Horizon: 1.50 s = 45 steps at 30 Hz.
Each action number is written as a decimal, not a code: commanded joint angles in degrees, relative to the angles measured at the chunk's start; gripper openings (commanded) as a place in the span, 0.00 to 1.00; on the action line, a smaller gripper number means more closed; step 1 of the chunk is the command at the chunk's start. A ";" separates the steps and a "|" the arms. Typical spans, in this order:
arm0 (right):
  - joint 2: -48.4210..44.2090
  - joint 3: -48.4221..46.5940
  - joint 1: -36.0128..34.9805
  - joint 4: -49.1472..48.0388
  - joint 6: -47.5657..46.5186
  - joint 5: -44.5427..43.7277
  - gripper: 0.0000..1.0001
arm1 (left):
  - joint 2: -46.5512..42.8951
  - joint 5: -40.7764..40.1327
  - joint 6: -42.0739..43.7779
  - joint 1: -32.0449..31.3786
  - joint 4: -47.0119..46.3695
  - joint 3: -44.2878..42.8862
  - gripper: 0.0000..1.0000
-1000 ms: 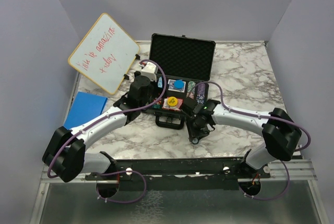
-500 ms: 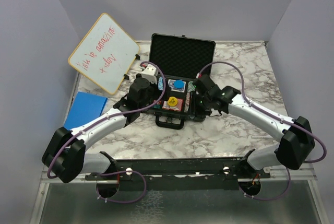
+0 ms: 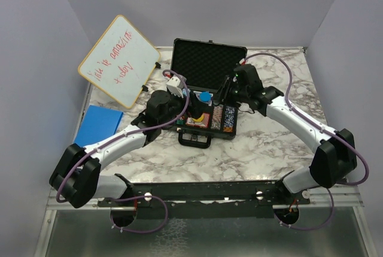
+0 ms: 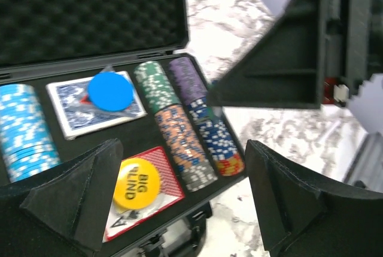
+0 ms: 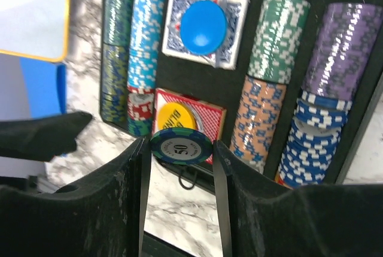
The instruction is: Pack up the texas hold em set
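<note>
The black briefcase (image 3: pixel 207 64) lies open with its foam lid up. Rows of poker chips (image 5: pixel 264 68) fill its tray, beside a blue disc (image 5: pixel 203 26) on a blue card deck and a yellow "BIG BLIND" disc (image 5: pixel 170 118) on a red deck. My right gripper (image 5: pixel 181 149) hovers over the tray (image 3: pixel 223 94), shut on a green-and-blue poker chip marked 50 (image 5: pixel 181 144), held by its edges. My left gripper (image 4: pixel 182 203) is open above the case's front left part (image 3: pixel 181 112), with nothing between its fingers.
A white dry-erase board (image 3: pixel 118 59) leans at the back left, and a flat blue pad (image 3: pixel 99 125) lies on the marble table's left. The case handle (image 3: pixel 195 141) sticks out toward me. Grey walls close in the left, back and right.
My right arm has swung from the table in front of the case up over the case's right side. The left arm has shifted slightly toward the middle.
</note>
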<state>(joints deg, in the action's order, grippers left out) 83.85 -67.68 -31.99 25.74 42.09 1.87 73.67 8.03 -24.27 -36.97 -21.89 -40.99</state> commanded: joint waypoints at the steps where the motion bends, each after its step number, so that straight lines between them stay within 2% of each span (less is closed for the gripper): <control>1: 1.25 -2.65 2.51 -6.89 1.06 9.32 0.45 | 2.64 9.48 -5.06 0.06 -6.93 0.08 0.90; 8: 0.99 -3.29 3.41 -9.20 -0.42 16.90 0.45 | 6.16 10.38 -9.49 0.07 -10.96 -1.70 0.89; 14: 1.14 -3.27 4.03 -9.52 -1.19 19.82 0.45 | 7.26 8.50 -12.01 0.17 -11.42 -3.62 0.78; 19: 1.45 -3.25 4.50 -10.34 -1.42 21.89 0.45 | 6.31 4.22 -13.39 0.83 -11.42 -2.49 0.73; 21: 1.52 -3.09 4.63 -10.76 -1.52 22.78 0.45 | 6.31 3.77 -14.16 1.31 -11.42 -2.33 0.65; 26: 2.29 -3.06 4.64 -11.82 -2.00 24.87 0.45 | 6.57 6.08 -13.03 1.73 -11.42 -3.76 0.37; 32: 3.49 -3.25 4.65 -12.17 -2.18 25.62 0.45 | 6.76 7.34 -12.40 1.81 -11.42 -3.99 0.15; 35: 3.92 -3.46 4.65 -12.16 -2.11 25.45 0.45 | 6.66 7.55 -11.72 1.82 -11.42 -3.94 0.00; 37: 4.19 -3.78 4.61 -11.99 -2.11 24.98 0.49 | 6.48 7.60 -11.09 1.82 -11.42 -3.77 0.00; 41: 4.56 -5.33 5.21 -10.85 -2.76 23.36 0.66 | 5.71 7.93 -8.92 1.88 -11.42 -3.04 0.00; 45: 3.16 -5.29 7.44 -13.33 -5.18 25.63 0.79 | 4.34 9.95 -5.45 1.95 -11.42 -1.81 0.00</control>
<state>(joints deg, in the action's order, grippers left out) 88.09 -71.46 -26.68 14.57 39.88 25.45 80.68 14.81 -34.35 -35.24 -31.64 -43.48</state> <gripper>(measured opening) 0.744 0.033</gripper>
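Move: My right hand already holds the 50 chip between its fingertips, some 8 cm to the right of my wide-open left fingers, level with them fore and aft and about 3 cm lower. From the right hand point, the left fingers are about 8 cm left and 3 cm up. Below the left hand in the case, the yellow big blind button lies about 2 cm ahead and 15 cm down; the blue button about 9 cm ahead, 3 cm right and 14 cm down. I bring the chip up about 5 cm and left about 4 cm with my right hand, rolling its left side up and turning it counter-clockwise, while my left hand goes some 3.5 cm right to meet it, then edges forward and up as its fingers shut on the chip's edge. Once the left has its pinch, I open the right fingers wider and let go, with the right hand easing forward and up a little. ##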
